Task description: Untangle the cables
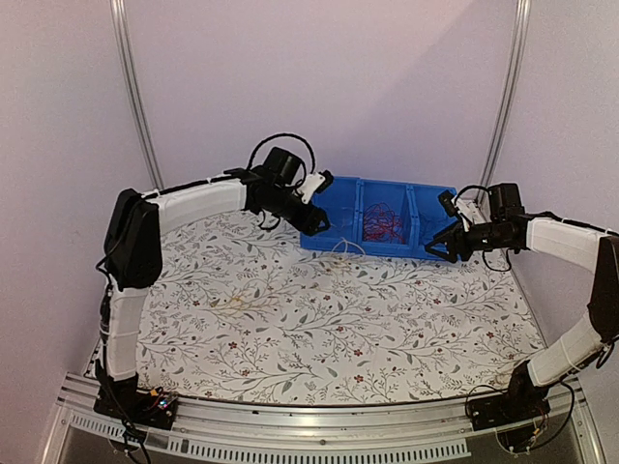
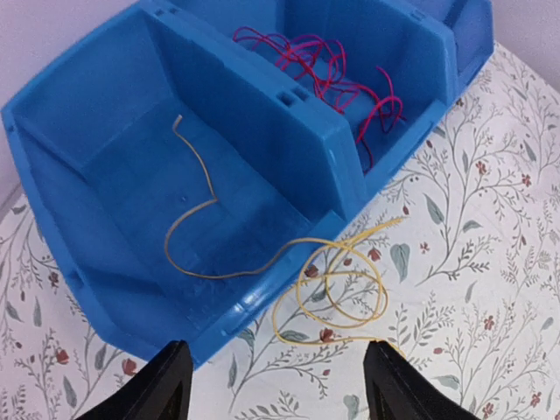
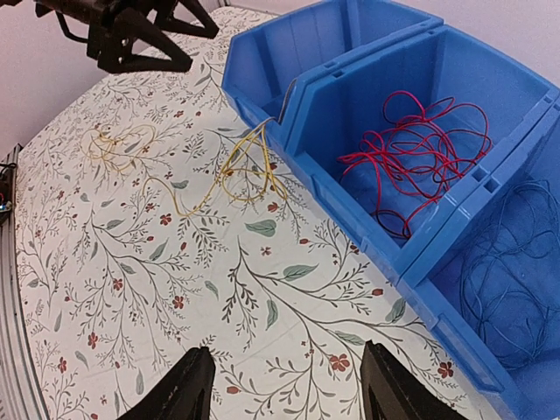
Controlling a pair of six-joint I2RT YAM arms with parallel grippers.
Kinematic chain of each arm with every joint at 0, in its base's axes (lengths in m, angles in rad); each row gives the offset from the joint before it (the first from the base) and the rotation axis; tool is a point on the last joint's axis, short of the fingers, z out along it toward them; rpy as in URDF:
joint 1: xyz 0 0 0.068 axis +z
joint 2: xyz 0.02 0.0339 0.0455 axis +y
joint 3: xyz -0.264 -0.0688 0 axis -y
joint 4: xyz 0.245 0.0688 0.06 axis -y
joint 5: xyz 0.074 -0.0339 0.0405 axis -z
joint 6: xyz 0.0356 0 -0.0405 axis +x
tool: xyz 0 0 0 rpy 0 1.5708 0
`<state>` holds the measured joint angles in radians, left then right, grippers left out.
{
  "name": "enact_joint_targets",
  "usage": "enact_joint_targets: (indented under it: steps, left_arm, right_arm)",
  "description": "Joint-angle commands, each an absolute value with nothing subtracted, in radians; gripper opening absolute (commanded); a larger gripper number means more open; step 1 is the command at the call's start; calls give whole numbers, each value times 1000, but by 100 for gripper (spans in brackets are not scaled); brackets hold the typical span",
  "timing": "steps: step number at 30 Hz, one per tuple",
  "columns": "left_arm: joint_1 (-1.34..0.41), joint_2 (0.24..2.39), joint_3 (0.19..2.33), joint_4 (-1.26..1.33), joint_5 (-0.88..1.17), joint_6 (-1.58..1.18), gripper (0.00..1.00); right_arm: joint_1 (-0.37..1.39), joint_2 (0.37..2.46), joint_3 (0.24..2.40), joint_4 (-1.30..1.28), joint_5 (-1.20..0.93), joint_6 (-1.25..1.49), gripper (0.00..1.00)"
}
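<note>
The cables lie in and around a blue three-part bin (image 1: 379,247). Red cables (image 3: 420,153) are piled in its middle compartment, also visible from the left wrist (image 2: 324,74). Thin blue cables (image 3: 507,289) sit in the right compartment. One yellow cable (image 2: 213,194) starts in the left compartment and drapes over the front wall into loops on the table (image 3: 249,171). Another yellow cable (image 3: 114,144) lies loose on the table further left. My left gripper (image 2: 273,385) hangs open above the bin's front left corner, holding nothing. My right gripper (image 3: 284,385) is open over the table by the bin's right end.
The bin stands at the back of the floral-patterned table (image 1: 290,319). Purple walls and two metal posts (image 1: 135,97) close in the back. The left arm's gripper (image 3: 131,44) shows at the top left of the right wrist view.
</note>
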<state>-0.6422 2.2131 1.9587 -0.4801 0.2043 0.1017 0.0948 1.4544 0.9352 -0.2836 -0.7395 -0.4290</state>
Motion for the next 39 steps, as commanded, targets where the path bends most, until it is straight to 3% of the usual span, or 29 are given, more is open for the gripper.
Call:
enact_joint_targets:
  steps: [1, 6, 21, 25, 33, 39]
  left_arm:
    - [-742, 2169, 1847, -483, 110, 61, 66]
    - [-784, 2219, 1773, -466, 124, -37, 61]
    - [-815, 2361, 1829, -436, 97, -324, 45]
    - [-819, 2394, 1853, -431, 112, -361, 35]
    - [-818, 2352, 1831, -392, 94, -364, 1]
    - [-812, 2200, 1784, -302, 7, -309, 0]
  right_arm:
    - [89, 1460, 940, -286, -758, -440, 61]
    - [90, 1459, 939, -287, -760, -443, 61]
    - [89, 1466, 938, -291, -752, -453, 61]
    - [90, 1468, 939, -292, -753, -455, 61]
    - [89, 1472, 939, -292, -750, -460, 61]
    - [90, 1480, 940, -295, -753, -462, 61]
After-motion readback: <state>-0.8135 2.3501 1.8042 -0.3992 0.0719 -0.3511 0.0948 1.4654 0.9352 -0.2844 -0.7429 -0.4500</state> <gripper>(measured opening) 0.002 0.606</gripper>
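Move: The near strand of the yellow cable, draped out over the box's front rim, is about 7 cm back, 5 cm right and 15 cm below my open left hand. The blue box's left compartment centres some 7 cm ahead, 4 cm right and 12 cm down from that hand; the red cables lie beyond its divider, 7 cm ahead and 16 cm right. From my resting right hand the strand is roughly 4 cm ahead, 21 cm left, 15 cm down. I drop my left hand about 14 cm while drawing it back some 8 cm and edging right, down from the box's front to the yellow strand just outside. For the last stretch I go nearly straight down, tipping the fingers some 20 degrees steeper and turning them a little counter-clockwise, then close them fully, pinch the strand between the tips and just begin to rise. ##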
